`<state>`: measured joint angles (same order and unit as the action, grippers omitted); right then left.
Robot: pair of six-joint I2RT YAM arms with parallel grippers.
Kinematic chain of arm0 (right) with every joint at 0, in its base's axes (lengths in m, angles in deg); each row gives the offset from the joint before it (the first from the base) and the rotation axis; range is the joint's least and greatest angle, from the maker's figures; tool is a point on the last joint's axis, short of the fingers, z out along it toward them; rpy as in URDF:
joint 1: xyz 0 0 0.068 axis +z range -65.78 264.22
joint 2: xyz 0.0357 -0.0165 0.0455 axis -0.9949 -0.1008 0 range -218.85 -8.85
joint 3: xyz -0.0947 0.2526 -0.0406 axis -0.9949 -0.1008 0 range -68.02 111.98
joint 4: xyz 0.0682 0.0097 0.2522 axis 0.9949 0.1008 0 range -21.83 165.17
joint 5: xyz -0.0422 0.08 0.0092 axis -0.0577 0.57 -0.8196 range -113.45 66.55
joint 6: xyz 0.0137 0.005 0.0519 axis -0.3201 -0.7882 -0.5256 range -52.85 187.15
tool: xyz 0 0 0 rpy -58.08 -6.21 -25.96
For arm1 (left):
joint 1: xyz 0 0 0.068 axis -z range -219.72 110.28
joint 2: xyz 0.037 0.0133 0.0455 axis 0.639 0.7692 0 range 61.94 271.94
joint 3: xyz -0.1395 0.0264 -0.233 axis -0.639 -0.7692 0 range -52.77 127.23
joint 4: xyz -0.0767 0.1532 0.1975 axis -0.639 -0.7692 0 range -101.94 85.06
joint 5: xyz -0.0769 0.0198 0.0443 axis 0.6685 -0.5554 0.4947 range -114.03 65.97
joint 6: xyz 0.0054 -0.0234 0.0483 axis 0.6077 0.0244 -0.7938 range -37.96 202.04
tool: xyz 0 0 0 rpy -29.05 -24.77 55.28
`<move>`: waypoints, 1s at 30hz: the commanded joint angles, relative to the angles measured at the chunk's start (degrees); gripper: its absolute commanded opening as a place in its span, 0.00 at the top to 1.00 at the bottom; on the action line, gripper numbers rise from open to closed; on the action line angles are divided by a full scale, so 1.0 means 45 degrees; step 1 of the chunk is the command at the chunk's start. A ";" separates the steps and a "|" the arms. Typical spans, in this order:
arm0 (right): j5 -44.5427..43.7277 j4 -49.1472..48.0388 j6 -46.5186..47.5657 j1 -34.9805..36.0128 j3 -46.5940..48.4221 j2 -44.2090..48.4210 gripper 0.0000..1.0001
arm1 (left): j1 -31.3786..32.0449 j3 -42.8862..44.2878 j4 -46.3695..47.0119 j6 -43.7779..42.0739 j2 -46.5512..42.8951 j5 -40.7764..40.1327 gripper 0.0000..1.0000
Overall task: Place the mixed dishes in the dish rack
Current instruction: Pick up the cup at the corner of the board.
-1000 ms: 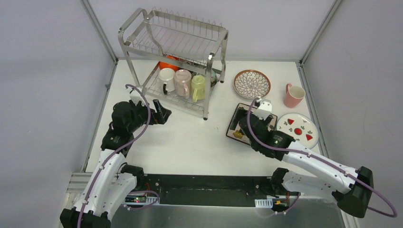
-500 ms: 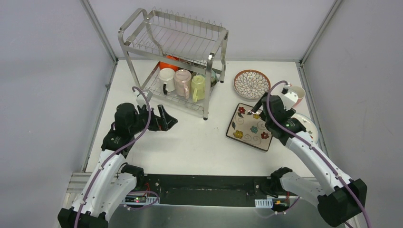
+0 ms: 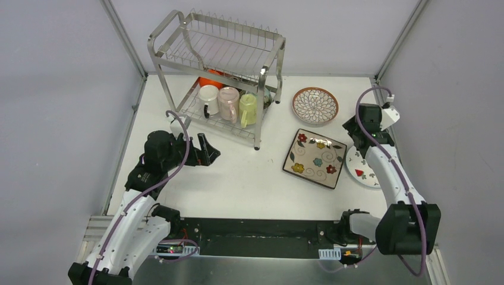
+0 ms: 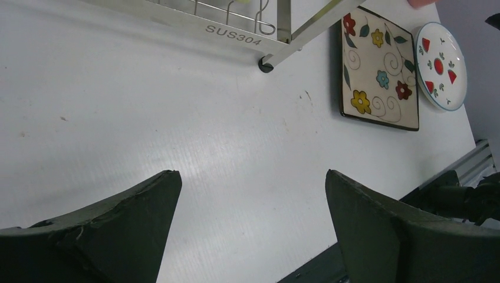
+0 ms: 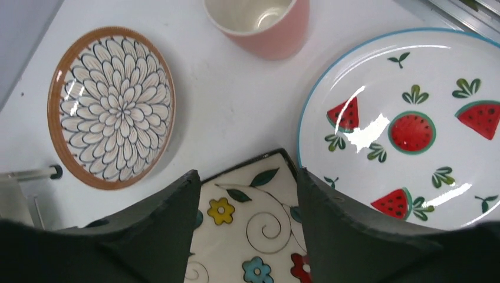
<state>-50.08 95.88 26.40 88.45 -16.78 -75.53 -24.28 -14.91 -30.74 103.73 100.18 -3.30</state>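
The steel dish rack [image 3: 217, 65] stands at the back; its lower tier holds a white mug [image 3: 208, 98], a pink mug [image 3: 228, 102], a yellow-green mug [image 3: 248, 108] and an orange bowl [image 3: 211, 79]. On the table lie the brown-rimmed petal plate [image 3: 315, 105], the square floral plate [image 3: 315, 157] and the watermelon plate [image 3: 361, 170]. Another pink mug [image 5: 259, 23] stands upright beyond them, hidden by the arm from above. My right gripper [image 5: 247, 174] hovers open over the square plate's far corner [image 5: 253, 194]. My left gripper [image 4: 253, 177] is open above bare table, in front of the rack's near leg [image 4: 268, 62].
The rack's upper tier [image 3: 226, 44] holds nothing. Grey walls close in the table on three sides. My right arm [image 3: 389, 172] lies over part of the watermelon plate. Bare table stretches between the rack and the square plate.
My right arm has swung from over the square plate to the far right, near the pink mug, and its jaws have narrowed somewhat. The left gripper has barely shifted.
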 commanded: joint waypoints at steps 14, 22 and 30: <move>0.2869 -0.2914 -0.1295 -0.4171 0.1027 -0.2530 0.51 | 0.0377 0.0420 -0.0348 -0.0584 -0.0385 -0.1313 0.03; 0.2869 -0.2976 -0.1295 -0.4663 0.1781 -0.3573 0.51 | 0.0452 0.0528 -0.0562 -0.0689 -0.0518 -0.1785 0.03; 0.2869 -0.2953 -0.1295 -0.4917 0.2183 -0.4101 0.51 | 0.0571 0.0589 -0.0613 -0.0874 -0.0587 -0.1669 0.04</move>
<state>-37.49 84.68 21.52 67.18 -10.05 -93.08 -22.40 -14.75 -33.69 101.50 98.50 -10.27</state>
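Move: The pink cup stands about 14 cm ahead of the right hand, 10 cm to its right and some 11 cm below. From that same hand the watermelon plate is about level and 10 cm right, the square flower plate roughly 2 cm ahead and 13 cm left, and the brown-rimmed dish some 24 cm ahead and 11 cm left, all about 15 cm below. From the left hand the cup lies roughly 25 cm ahead and 63 cm right, 15 cm lower. The right hand sweeps about 10 cm to the right and 5 cm forward towards the pink cup, passing above the near plates and sinking some 3 cm once most of the rightward travel is done. Early on its empty fingers go on narrowing from about three quarters to half open and then hold that gap, while the wrist turns clockwise and rolls its left side up, some 20 degrees in all, stopping short of the cup without touching it. ##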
